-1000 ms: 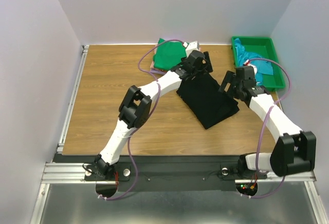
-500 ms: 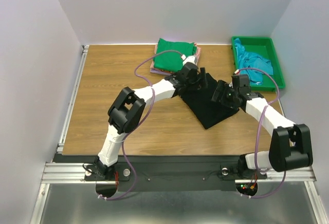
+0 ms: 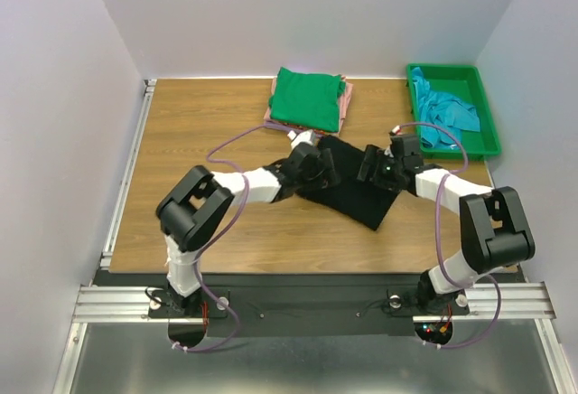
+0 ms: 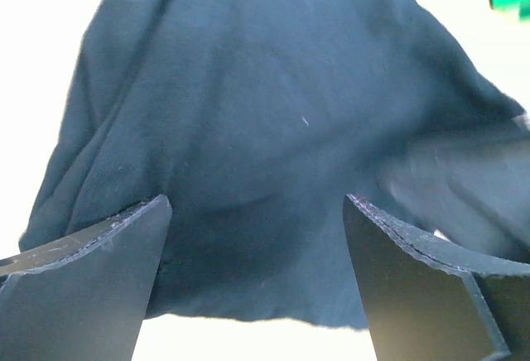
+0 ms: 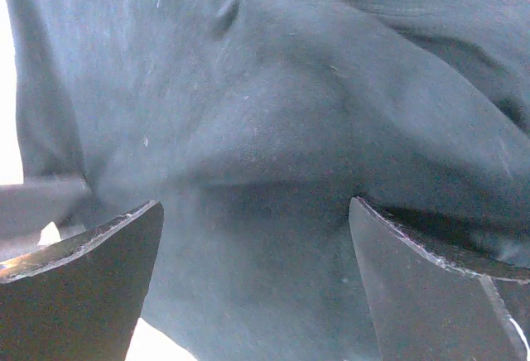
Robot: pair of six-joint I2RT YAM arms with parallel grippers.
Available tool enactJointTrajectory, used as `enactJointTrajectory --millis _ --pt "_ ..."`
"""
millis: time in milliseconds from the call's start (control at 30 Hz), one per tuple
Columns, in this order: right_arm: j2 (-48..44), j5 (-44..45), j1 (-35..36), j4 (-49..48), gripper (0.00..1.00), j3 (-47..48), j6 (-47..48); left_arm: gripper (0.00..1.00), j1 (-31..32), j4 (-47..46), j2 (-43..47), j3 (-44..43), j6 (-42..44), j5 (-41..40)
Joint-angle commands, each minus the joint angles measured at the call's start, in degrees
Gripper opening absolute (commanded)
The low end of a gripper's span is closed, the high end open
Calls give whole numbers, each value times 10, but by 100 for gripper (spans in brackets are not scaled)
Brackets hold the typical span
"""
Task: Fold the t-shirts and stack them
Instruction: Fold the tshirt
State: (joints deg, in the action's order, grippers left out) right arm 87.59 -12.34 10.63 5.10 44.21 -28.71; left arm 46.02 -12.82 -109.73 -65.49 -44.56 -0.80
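Observation:
A black t-shirt (image 3: pixel 354 197) lies folded on the wooden table (image 3: pixel 199 168), near the middle. My left gripper (image 3: pixel 323 168) hangs low over its left part, open, with black cloth (image 4: pixel 273 113) spread under and between the fingers (image 4: pixel 99 270). My right gripper (image 3: pixel 370 168) is low over the shirt's right part, also open above the cloth (image 5: pixel 273 104). Neither holds anything. A folded green t-shirt (image 3: pixel 307 98) tops a stack at the back, a pink one (image 3: pixel 347 103) showing beneath it. A teal t-shirt (image 3: pixel 449 112) lies crumpled in the tray.
The rigid green plastic tray (image 3: pixel 447 71) stands at the back right corner. White walls close in the table on three sides. A metal rail (image 3: pixel 126 177) runs along the table's left edge. Purple cables loop off both arms.
Both grippers have drawn in from the shirt's far edge toward its middle and come down low, close to each other. The left arm has cleared the green stack.

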Motion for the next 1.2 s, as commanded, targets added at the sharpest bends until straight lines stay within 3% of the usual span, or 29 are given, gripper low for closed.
enactJointTrajectory --millis 0,200,267,400,500,600,733,967,1167 --pt "55 -6 72 -32 100 1 -6 98 6 26 57 143 -72 5" --pt "118 -5 147 -46 100 35 -2 98 59 17 209 287 -170 12" --pt "130 -18 172 -64 100 61 11 98 85 20 286 326 -199 -18" --pt "172 -39 206 -65 100 119 57 98 108 100 441 329 -214 -100" --pt "177 -33 209 -53 100 160 75 98 108 154 501 312 -198 -140" --pt "131 13 210 -20 100 176 88 98 92 292 571 290 -238 -227" --pt "58 12 210 2 100 169 102 99 58 316 621 322 -247 -226" --pt "14 106 208 52 100 160 138 99 -56 164 596 406 -181 -78" --pt "72 120 200 62 99 178 159 93 -91 132 471 378 -154 -32"
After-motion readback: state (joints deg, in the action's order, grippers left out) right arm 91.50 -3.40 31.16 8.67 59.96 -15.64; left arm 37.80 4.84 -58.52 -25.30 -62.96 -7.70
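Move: The black t-shirt, already bunched into a squarish patch, lies under both open grippers: its middle is about 3 cm back and 6 cm right of the left hand, and about 5 cm back and 5 cm left of the right hand, just below their fingertips. The folded stack sits some 19 cm ahead and 6 cm left of the left hand. The green bin stands roughly 14 cm ahead and 24 cm right of the right hand. The t-shirt is swivelled on the table under both open, pressing hands: the left drags it back about 16 cm and somewhat left while the right sweeps left some 16 cm. Both then lift off, the left arcing up and left and dropping again beside the shirt's left edge, turned counter-clockwise, the right easing back rightward and starting down over its far part. Fingers stay open. ##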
